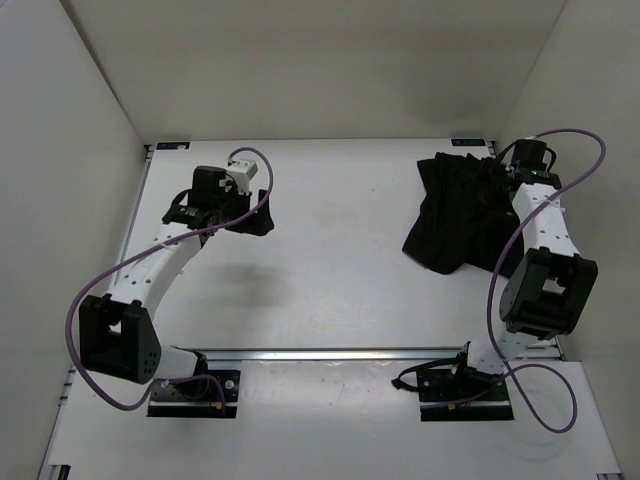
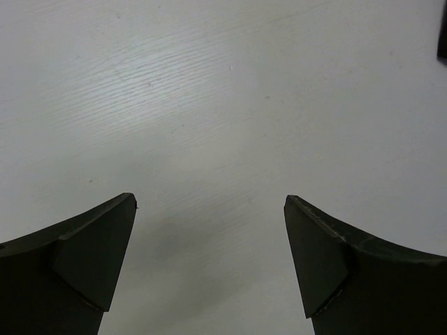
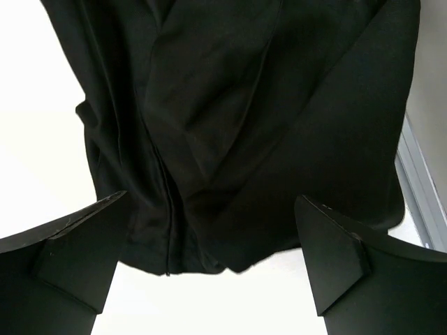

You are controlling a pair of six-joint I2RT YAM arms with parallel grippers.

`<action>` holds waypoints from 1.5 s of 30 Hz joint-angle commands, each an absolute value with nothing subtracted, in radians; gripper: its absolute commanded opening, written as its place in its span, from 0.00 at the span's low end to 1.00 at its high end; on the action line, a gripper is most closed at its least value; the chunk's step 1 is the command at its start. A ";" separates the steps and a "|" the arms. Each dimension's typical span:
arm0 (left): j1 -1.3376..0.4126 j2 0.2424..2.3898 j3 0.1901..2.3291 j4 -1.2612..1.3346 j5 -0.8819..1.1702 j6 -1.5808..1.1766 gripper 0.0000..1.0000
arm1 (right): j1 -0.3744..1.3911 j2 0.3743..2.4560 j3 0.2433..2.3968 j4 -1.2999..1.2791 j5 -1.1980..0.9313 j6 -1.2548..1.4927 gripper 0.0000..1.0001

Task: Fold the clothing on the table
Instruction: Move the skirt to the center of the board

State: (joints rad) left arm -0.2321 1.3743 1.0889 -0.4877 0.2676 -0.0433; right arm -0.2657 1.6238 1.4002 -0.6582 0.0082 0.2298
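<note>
The clothing is a rumpled black garment with long creases, lying bunched at the back right of the white table. In the right wrist view the clothing fills most of the frame, and its near hem lies between the fingertips. My right gripper stands open just above that hem, gripping nothing. In the top view the right gripper sits at the garment's far right edge, hard to pick out against the black cloth. My left gripper hovers over bare table at the left, and its jaws are wide open and empty.
White enclosure walls close in the table on the left, back and right. A silver rail runs along the near edge, with both arm bases on its near side. Another rail shows beside the garment in the right wrist view.
</note>
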 commanded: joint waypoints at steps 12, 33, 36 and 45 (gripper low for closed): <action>-0.213 1.298 1.118 -0.462 0.324 -0.090 0.98 | -0.192 1.742 1.404 -0.640 0.127 0.262 0.62; -0.250 1.161 0.979 -0.370 0.344 -0.186 0.99 | 0.314 1.827 2.142 -0.807 -0.217 0.296 0.00; -0.256 1.138 0.980 -0.385 0.322 -0.195 0.98 | 0.382 1.769 2.108 -0.749 -0.226 0.296 0.00; -0.295 1.111 0.989 -0.433 0.261 -0.158 0.99 | 0.152 1.326 1.191 -0.353 -0.388 0.494 0.00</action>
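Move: The skirt's near hem lies almost under the right hand's open fingers, about 1 cm ahead, 2 cm to the left and 6 cm below. The skirt's middle is some 20 cm straight ahead at that same depth, and the board's right rail is about 15 cm to the right, level with the hand. From the left hand, the near hem lies roughly 7 cm ahead, 56 cm to the right and 6 cm below. Straight down about 5 cm goes the right hand, closing to pinch the skirt near its hem, then flings it up, left and a little forward, over 30 cm leftward, turning counter-clockwise some 45 degrees as the fingers tip up. Still gripping, it pulls back towards the robot, down and partly right. The empty left hand rises about 5 cm and draws back slightly, fingers open. ##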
